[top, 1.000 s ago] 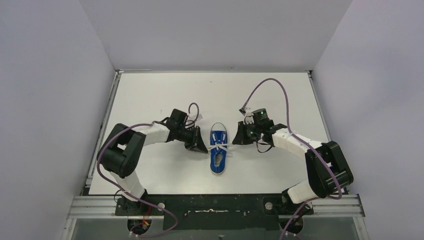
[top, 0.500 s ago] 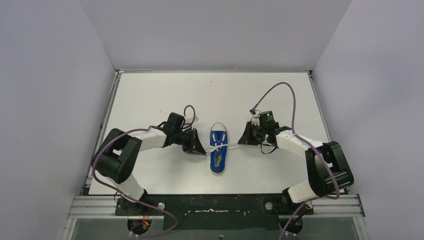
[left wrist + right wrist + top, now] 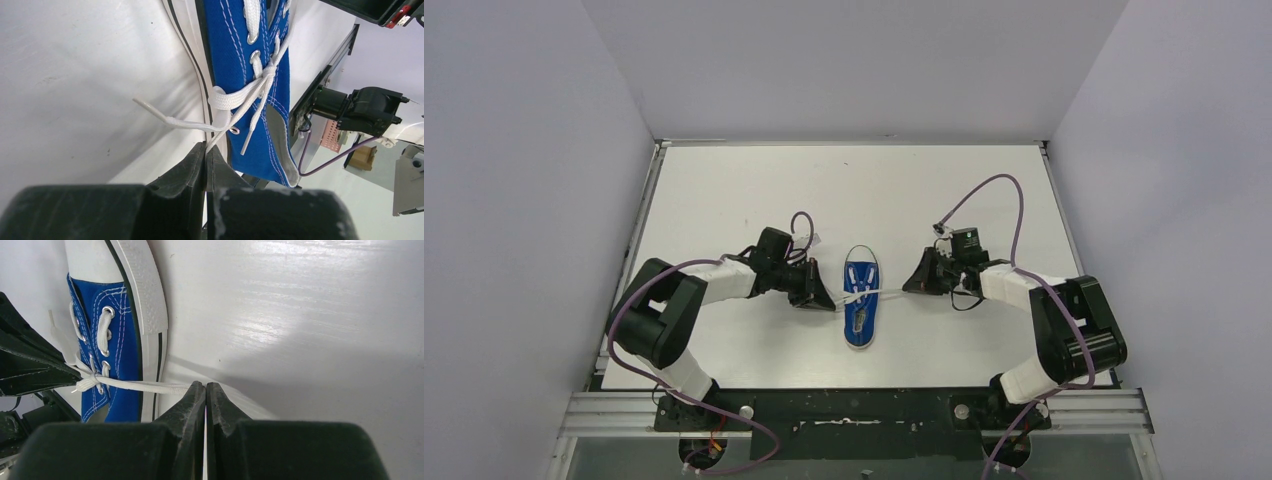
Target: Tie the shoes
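A small blue sneaker (image 3: 861, 300) with a white sole rim lies mid-table, toe pointing away. Its white laces (image 3: 864, 294) are drawn into a knot over the tongue. My left gripper (image 3: 826, 301) sits just left of the shoe, shut on a lace strand that runs from the knot (image 3: 267, 72) into my closed tips (image 3: 206, 148). My right gripper (image 3: 911, 287) sits right of the shoe, shut on the other lace (image 3: 150, 386), stretched taut from the knot to my tips (image 3: 205, 385). A loose lace end (image 3: 150, 107) trails on the table.
The white table (image 3: 724, 190) is walled by grey panels on three sides. A metal rail (image 3: 844, 410) runs along the near edge by the arm bases. Purple cables (image 3: 994, 190) loop above the right wrist.
Both grippers have moved outward from the shoe, the right one farther to the right, drawing the laces taut and tightening the knot. The shoe stays in place.
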You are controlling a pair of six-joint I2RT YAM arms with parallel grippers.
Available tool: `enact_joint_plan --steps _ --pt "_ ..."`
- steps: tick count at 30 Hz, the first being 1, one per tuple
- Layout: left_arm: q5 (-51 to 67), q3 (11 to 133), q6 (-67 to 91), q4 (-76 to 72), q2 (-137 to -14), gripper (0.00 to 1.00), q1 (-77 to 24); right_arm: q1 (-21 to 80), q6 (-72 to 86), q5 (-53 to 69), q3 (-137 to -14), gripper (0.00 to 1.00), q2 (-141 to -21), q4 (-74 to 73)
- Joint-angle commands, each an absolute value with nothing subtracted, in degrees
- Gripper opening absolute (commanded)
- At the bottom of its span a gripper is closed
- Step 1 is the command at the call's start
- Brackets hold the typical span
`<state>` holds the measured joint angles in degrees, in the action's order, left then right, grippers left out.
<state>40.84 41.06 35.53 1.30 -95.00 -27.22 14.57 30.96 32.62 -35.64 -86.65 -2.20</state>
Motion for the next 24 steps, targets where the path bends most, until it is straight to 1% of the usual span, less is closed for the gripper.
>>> enact_joint_plan --steps 1,7,11,12,13,14,15,16,17,18,21,24 --pt "36.7 40.3 31.3 8.3 -94.3 0.00 -26.1 11.1 28.6 24.6 -34.5 0.00 -87.9 -0.4" --pt "34.4 41.1 28.8 11.5 -93.7 0.00 -26.0 9.7 28.2 25.6 -34.1 0.00 -88.6 1.2" --pt "32.7 45.9 26.7 17.5 -92.7 0.01 -26.2 10.2 28.9 28.5 -37.7 0.00 -86.5 -5.1" --pt "31.9 47.0 25.9 19.7 -91.8 0.15 -26.2 10.5 28.8 29.1 -39.0 0.00 -85.7 -7.7" --pt "31.0 48.4 25.4 21.5 -90.6 0.32 -26.2 10.7 28.2 29.5 -40.6 0.08 -85.3 -10.8" --pt "29.7 49.2 25.1 23.4 -89.2 0.42 -26.1 10.8 27.2 29.1 -43.3 0.18 -85.2 -15.5" --pt "28.3 49.6 24.8 24.9 -87.8 0.58 -26.1 10.9 25.6 28.8 -45.3 0.27 -85.1 -20.3" --pt "27.1 50.0 24.6 26.5 -86.2 0.68 -26.0 10.9 23.9 28.6 -47.2 0.35 -84.9 -24.5" --pt "25.8 50.0 24.6 27.7 -84.4 0.70 -26.0 11.0 21.9 27.9 -48.6 0.41 -84.4 -28.6" --pt "25.5 49.8 25.0 27.9 -82.0 0.71 -26.1 11.1 20.0 27.4 -49.6 0.44 -83.4 -32.5" --pt "27.5 48.8 28.5 24.5 -77.8 0.69 -27.3 11.6 16.8 26.5 -50.9 0.48 -79.5 -36.7" --pt "31.2 48.6 32.4 18.6 -77.9 0.67 -30.3 11.7 16.2 26.2 -51.0 0.50 -76.0 -38.6"
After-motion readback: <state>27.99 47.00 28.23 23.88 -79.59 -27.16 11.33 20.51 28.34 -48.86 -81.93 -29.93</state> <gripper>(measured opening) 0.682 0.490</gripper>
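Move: The knot on the shoe, against which both hands hold the white lace taut, lies about 5 cm right and 2 cm ahead of the left hand, near its height. The shoe's toe cap is some 11 cm ahead and 5 cm right of that hand; the shoe's opening about 3 cm back and 5 cm right. From the right hand the knot is roughly 8 cm left and 2 cm back. Both hands open, let go of the lace, and draw up and outward from the shoe, about 5 cm each. ##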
